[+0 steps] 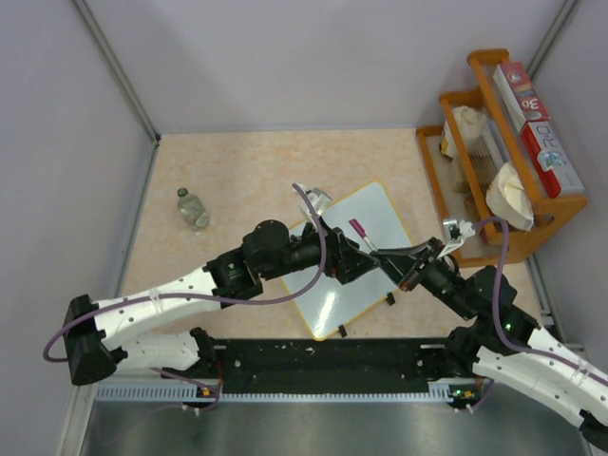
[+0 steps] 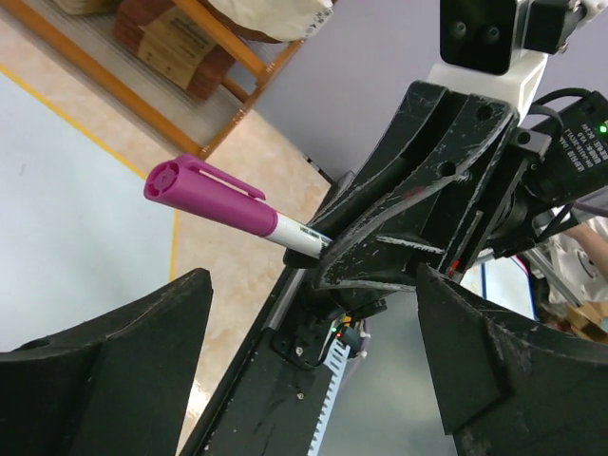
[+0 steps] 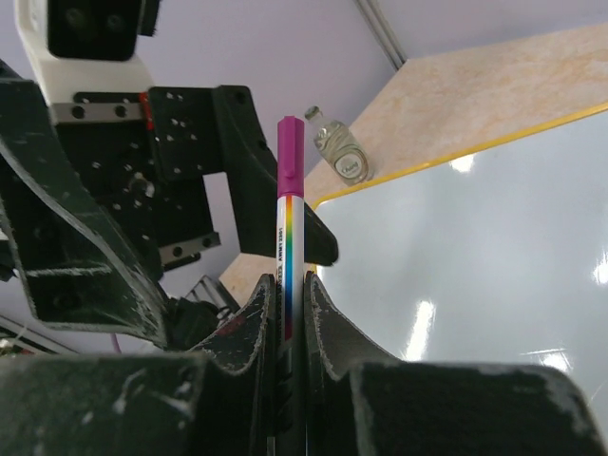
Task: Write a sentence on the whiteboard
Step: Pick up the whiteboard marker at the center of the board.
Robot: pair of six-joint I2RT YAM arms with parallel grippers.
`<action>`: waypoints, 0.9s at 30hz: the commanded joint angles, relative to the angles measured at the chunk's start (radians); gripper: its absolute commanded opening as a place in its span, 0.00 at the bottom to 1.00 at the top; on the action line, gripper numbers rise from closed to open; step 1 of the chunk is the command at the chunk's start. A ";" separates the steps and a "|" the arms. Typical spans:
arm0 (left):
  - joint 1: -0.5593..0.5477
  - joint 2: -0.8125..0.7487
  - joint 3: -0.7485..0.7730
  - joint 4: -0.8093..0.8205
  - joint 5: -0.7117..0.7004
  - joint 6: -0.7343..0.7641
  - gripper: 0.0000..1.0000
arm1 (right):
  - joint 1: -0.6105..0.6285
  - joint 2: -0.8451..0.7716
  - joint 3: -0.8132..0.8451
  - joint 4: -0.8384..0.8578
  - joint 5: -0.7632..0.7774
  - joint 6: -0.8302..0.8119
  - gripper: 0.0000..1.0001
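Observation:
The whiteboard lies tilted in the middle of the table, white with a yellow rim; no sentence is in view on it. My right gripper is shut on a marker with a white rainbow-striped barrel, and its purple cap is still on. The marker lies nearly level between the right gripper's fingers, above the whiteboard. My left gripper is wide open with nothing between its fingers. It faces the capped end from close by, without touching it. Over the board, the left gripper meets the right one.
A small clear bottle stands on the table to the left, also seen in the right wrist view as the bottle. A wooden rack with boxes and bags stands at the right edge. A black base rail runs along the near edge.

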 commanded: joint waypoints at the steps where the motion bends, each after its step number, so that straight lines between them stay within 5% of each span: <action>1: 0.006 0.056 0.050 0.176 0.092 -0.061 0.88 | 0.012 -0.028 0.002 0.083 0.022 0.022 0.00; 5: 0.006 0.076 0.052 0.184 0.064 -0.067 0.75 | 0.014 -0.053 -0.013 0.100 0.022 0.025 0.00; 16: 0.014 0.040 -0.015 0.327 0.050 -0.062 0.71 | 0.012 -0.057 -0.021 0.091 -0.004 0.028 0.00; 23: 0.015 0.096 0.016 0.339 0.089 -0.070 0.46 | 0.012 -0.051 -0.019 0.111 -0.021 0.031 0.00; 27: 0.015 0.110 0.019 0.347 0.082 -0.073 0.19 | 0.014 -0.051 -0.018 0.100 -0.032 0.029 0.00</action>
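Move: Just beyond the wide-open left fingertips stands the marker, its middle about 2 cm ahead and 2 cm to the right of the left hand, level with it. The right fingertips holding its lower end are roughly 3 cm to the left hand's right and 1 cm lower; the whiteboard's middle is some 28 cm below and 4 cm ahead. Seen from the right hand, the marker's middle is about 2 cm ahead, 1 cm left and 1 cm up. Easing about 2 cm to the right, the left hand brings its open fingers around the marker's barrel below the pink cap, then rises some 3 cm with its fingertips tipping up about 10 degrees. Staying there, it closes and pinches the barrel close to the right fingertips. The right hand keeps its grip, lifting the marker about 2.5 cm. ##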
